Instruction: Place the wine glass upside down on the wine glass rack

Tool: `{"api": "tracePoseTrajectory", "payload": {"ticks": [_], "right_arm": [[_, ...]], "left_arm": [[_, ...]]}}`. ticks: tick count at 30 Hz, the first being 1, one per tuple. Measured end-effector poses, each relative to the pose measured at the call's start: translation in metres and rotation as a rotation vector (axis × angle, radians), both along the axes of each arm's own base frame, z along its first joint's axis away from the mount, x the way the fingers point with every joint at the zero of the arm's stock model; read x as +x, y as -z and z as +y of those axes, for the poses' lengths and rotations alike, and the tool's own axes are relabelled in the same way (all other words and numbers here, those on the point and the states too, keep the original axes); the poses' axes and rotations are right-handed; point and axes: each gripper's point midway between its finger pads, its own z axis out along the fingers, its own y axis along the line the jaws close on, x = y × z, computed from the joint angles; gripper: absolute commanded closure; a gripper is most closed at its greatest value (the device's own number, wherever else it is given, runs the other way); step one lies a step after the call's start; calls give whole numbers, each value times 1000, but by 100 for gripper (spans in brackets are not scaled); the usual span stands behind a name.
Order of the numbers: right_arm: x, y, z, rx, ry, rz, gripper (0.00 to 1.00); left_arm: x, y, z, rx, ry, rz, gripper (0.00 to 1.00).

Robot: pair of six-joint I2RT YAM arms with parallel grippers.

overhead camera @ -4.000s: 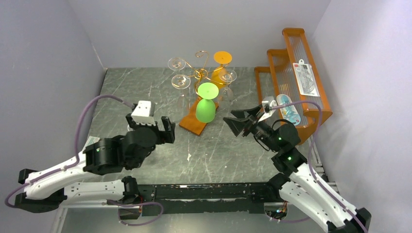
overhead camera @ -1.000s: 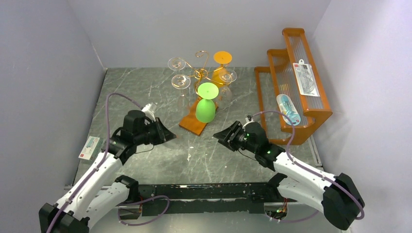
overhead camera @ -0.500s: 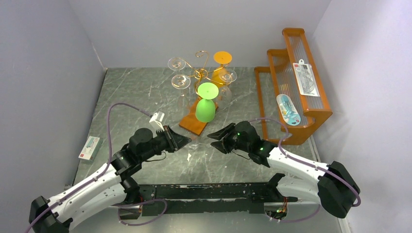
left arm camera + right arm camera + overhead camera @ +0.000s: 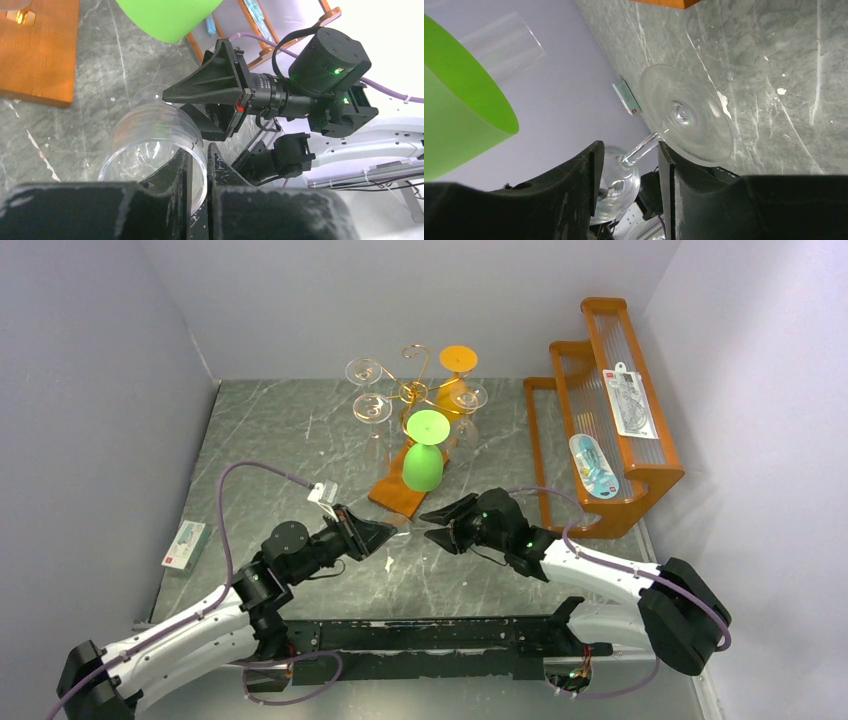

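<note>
A clear wine glass (image 4: pixel 150 135) lies on its side well above the table between my two grippers. The left gripper (image 4: pixel 200 150) is shut on the bowl's rim, one finger inside and one outside. From the right wrist view, the glass's stem (image 4: pixel 641 149) passes between the fingers of my right gripper (image 4: pixel 630 146), which is open; the round foot (image 4: pixel 686 115) sits just past the fingertips. From above, both grippers (image 4: pixel 385 530) (image 4: pixel 430 523) meet in front of the wine glass rack (image 4: pixel 415 390), whose wooden base (image 4: pixel 395 498) lies close behind them.
On the rack hang a green glass (image 4: pixel 425 455), an orange glass (image 4: pixel 458 360) and clear glasses (image 4: pixel 372 408). An orange stepped shelf (image 4: pixel 560 455) holding packets stands at the right. A small card (image 4: pixel 183 545) lies on the table's left side.
Both arms have moved in to the middle of the table. The left one carried the glass rightward, and the right gripper came around the stem, its fingers narrowing slightly.
</note>
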Motion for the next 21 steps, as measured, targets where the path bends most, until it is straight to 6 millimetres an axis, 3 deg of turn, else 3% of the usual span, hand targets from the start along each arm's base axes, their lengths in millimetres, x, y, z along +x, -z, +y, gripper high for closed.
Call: {"api": "tracePoseTrajectory", "payload": {"ticks": [9,21], "right_arm": [[-6,1,5,-14,-19,19,61],[0,9,0,-26,44,58,84]], "left_arm": [[-8,-2,-19,6,56,-105,95],[-15,5,-34,50,66,-186,93]]}}
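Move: The left gripper still holds the clear wine glass by its rim, the foot end slanting down towards the right hand. From it, the right fingers lie about 8 cm right, 3 cm ahead and some 5 cm lower; the green wine glass hangs 12 cm ahead, 7 cm right and 5 cm higher. For the right hand, the glass's stem is roughly 4 cm left, 2 cm ahead and 1 cm below. Carry the glass with the left gripper about 3.5 cm to the right and a little back, its pads kept shut on the rim, tipping that hand's fingers up some 10 degrees so the stem comes in between the right gripper's fingers. Keep the right hand nearly in place, sinking about 1 cm, and close its fingers to about half their gap around the stem. ##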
